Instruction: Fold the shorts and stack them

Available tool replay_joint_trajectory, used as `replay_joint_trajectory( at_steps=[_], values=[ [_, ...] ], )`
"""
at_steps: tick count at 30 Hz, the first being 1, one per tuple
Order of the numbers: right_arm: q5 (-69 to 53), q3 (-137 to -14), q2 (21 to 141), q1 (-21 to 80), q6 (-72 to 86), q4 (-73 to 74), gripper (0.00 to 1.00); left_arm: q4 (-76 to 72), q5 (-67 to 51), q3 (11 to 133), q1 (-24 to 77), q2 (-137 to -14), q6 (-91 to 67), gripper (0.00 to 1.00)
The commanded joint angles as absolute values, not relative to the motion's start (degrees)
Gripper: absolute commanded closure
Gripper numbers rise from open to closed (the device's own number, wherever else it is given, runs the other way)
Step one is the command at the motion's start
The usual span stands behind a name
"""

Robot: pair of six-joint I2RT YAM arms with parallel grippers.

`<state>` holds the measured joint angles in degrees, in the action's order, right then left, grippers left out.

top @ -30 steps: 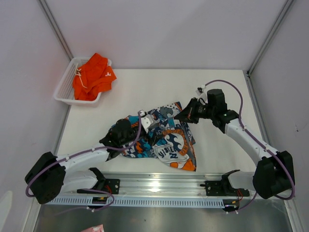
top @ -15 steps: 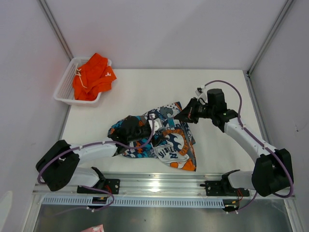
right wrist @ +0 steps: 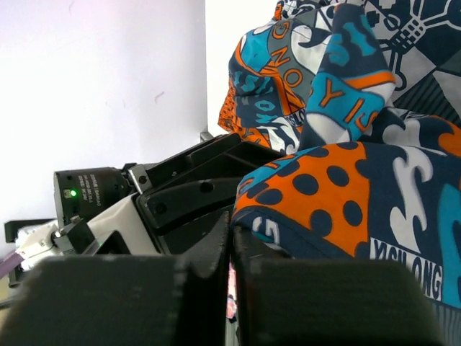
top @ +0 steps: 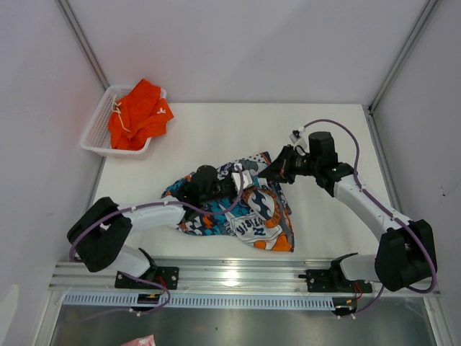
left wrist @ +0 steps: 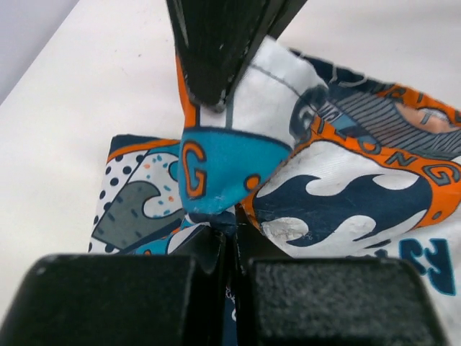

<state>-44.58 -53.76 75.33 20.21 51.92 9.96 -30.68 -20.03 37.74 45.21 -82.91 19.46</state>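
The printed blue, teal and orange shorts [top: 261,218] lie crumpled at the table's middle front. My left gripper [top: 242,184] reaches across them from the left and is shut on a fold of the print [left wrist: 216,173]. My right gripper [top: 271,173] is shut on the same pair's upper edge, a short gap to the right. In the right wrist view its jaws pinch the dotted orange hem [right wrist: 324,194]. The plain orange shorts [top: 138,114] lie bunched in the white basket [top: 94,138] at the far left.
The basket stands against the left wall. Bare white table [top: 238,130] stretches behind the printed shorts. A metal rail [top: 238,272] runs along the near edge, between the arm bases. In the left wrist view, the right gripper's black fingers [left wrist: 216,50] hang just past my own.
My left arm has slid right over the printed shorts, and its gripper has gone from open to shut on the cloth near the right gripper. The right arm has barely moved.
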Motion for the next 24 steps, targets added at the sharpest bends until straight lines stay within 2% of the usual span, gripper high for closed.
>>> replay_joint_trajectory(
  at_steps=[1, 3, 4, 6, 7, 10, 13, 17, 24],
  values=[
    [-47.1, -54.6, 75.7, 19.7, 50.4, 7.7, 0.91, -33.8, -26.4, 38.7, 45.8, -81.0, 19.9, 1.00],
    [-47.4, -54.9, 75.6, 19.5, 48.0, 8.0, 0.83, -34.9, -28.9, 37.2, 45.7, -79.6, 18.5, 1.00],
    [-47.4, -54.9, 75.4, 19.4, 46.7, 8.3, 0.72, -34.5, -30.0, 37.2, 45.7, -78.9, 17.8, 1.00],
    [-46.3, -54.8, 74.3, 19.3, 42.0, 9.0, 0.60, -31.9, -33.4, 37.4, 45.3, -77.0, 16.3, 1.00],
    [-45.7, -54.1, 73.7, 19.3, 40.8, 9.0, 0.46, -30.7, -34.3, 38.1, 45.1, -76.3, 15.6, 1.00],
    [-43.9, -50.2, 70.3, 19.2, 37.5, 5.6, 0.34, -27.6, -37.7, 38.9, 44.3, -73.5, 12.8, 1.00],
    [-43.7, -46.8, 68.1, 19.1, 37.4, -0.3, 0.31, -24.5, -38.9, 39.8, 44.0, -72.2, 10.4, 1.00],
    [-44.4, -41.0, 63.9, 19.2, 38.0, -7.9, 0.33, -19.2, -39.6, 42.9, 43.6, -73.6, 8.8, 1.00],
    [-46.3, -39.0, 59.5, 19.3, 37.0, -7.2, 0.35, -13.2, -40.4, 47.5, 43.2, -78.3, 7.8, 1.00]
  ],
)
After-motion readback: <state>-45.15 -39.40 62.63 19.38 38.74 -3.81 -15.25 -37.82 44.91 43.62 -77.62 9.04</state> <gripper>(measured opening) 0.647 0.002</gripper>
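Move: The raised fold of the shorts runs between both grippers: its middle sits about 2 cm ahead, 1 cm right and 3 cm above the left fingers, and some 2 cm back, 1 cm left and 4 cm below the right ones. From the left hand, the shorts' orange near hem lies roughly 14 cm back, 7 cm right and 12 cm down; their far corner is about 11 cm ahead, 4 cm right and 12 cm down. The fold of the shorts changes hands: the left fingers, already shut on it, keep their pinch and draw it about 5 cm back and 4 cm up, turning clockwise and tipping the far side down. Meanwhile the right fingers open around it to about two thirds, and that hand eases back some 3 cm and slightly right, rolling roughly 25 degrees so its far side rises. ##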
